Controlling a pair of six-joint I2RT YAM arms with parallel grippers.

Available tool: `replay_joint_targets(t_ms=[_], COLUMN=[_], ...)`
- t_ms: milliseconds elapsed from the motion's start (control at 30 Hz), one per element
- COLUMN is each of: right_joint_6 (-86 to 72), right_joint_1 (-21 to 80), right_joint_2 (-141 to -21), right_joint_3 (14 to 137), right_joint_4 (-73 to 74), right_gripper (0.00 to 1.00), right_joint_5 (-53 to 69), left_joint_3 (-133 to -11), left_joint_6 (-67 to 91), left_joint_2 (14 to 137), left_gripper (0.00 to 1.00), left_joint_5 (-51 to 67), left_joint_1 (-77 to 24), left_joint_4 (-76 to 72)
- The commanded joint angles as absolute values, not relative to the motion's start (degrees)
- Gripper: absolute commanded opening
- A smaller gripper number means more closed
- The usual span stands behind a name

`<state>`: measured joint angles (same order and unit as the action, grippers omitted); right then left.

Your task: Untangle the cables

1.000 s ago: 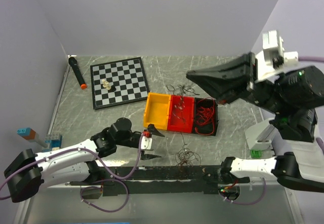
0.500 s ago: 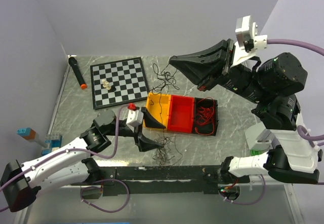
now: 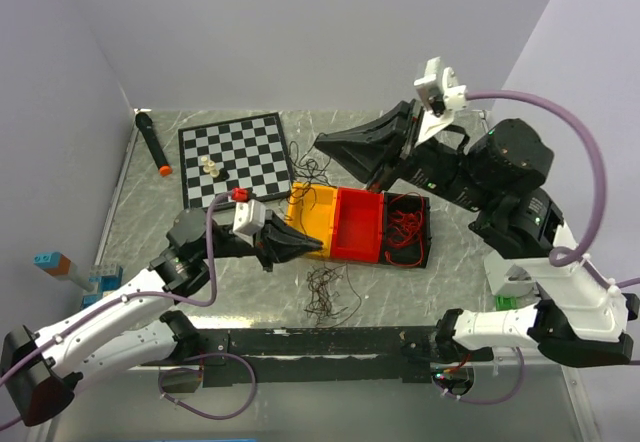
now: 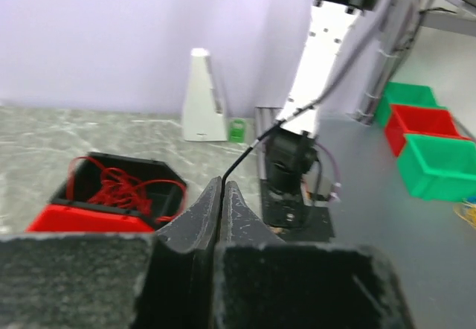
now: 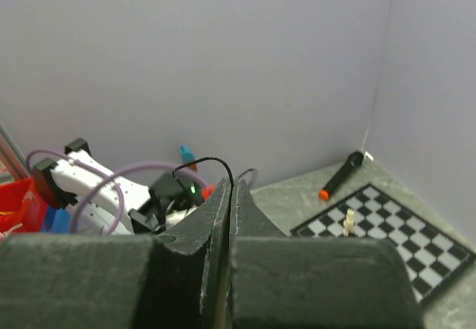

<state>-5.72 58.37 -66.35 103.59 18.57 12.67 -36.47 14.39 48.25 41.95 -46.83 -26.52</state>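
A loose tangle of black cables (image 3: 328, 297) hangs in the air in front of the tray. My left gripper (image 3: 320, 247) hovers by the yellow bin (image 3: 312, 224), shut on one black cable (image 4: 245, 158) that runs out from between its fingertips (image 4: 233, 195). My right gripper (image 3: 318, 143) is raised above the tray's back edge. It is shut on a thin black cable (image 5: 202, 164), and strands (image 3: 316, 174) hang down from it. Red cables (image 3: 403, 226) fill the black bin (image 3: 424, 248), which also shows in the left wrist view as a red cable pile (image 4: 111, 187).
The tray's red bin (image 3: 358, 224) sits between the yellow and black ones. A chessboard (image 3: 250, 142) with a few pieces (image 3: 210, 167) lies back left, beside a black marker (image 3: 150, 142). Toy blocks (image 3: 62, 266) stand far left. A black rail (image 3: 320, 342) runs along the front edge.
The left gripper lifted from the tangle toward the yellow bin and shut on a black cable. The right gripper swung left, carrying its cable. The tangle stayed in the air.
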Motion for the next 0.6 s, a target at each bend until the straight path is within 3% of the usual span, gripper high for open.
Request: replay_joint_targets(t_ms=[0,333,567], right_joint_6=[-6.7,-9.7,-10.0], right_joint_1=[58.7,58.7,58.7], right_joint_2=[-62.3,-52.8,-47.1], right_joint_3=[99.2,78.1,70.5], right_joint_4=[15.1,15.0,14.7], right_gripper=[0.0,0.0,0.0], right_joint_5=[9.7,3.5,-1.9], left_joint_3=[-39.0,-46.0,-55.6], left_joint_6=[11.4,8.4,4.2], left_joint_2=[46.0,42.9,42.1], left_gripper=[0.01,0.01,0.01], left_joint_5=[38.9,36.9,42.3], left_joint_1=[-44.0,-38.0,-36.2], left_joint_4=[-27.1,-20.7,-11.1])
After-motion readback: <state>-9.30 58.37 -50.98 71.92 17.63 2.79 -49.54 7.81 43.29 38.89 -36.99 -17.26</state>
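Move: Both hands already grip black cable at mid-table. The left hand has a lower clump hanging some 13 cm beneath it and 2 cm back; the upper clump, on the right hand, hangs about 15 cm above it, 2 cm ahead and 1 cm left. The yellow tray's middle is roughly 16 cm ahead of the left hand, 1 cm left and 30 cm down. From the right hand, the lower clump is about 40 cm below and 4 cm back, straight in line sideways. Both grippers stay shut on their black strands as the hands close the height gap. The right sinks about 15 cm, its raised fingers tipping down to nearly level, while the left first eases forward, then climbs about 10 cm in all, drifting some 5 cm to the left and swinging its fingers roughly 15 degrees counter-clockwise. ##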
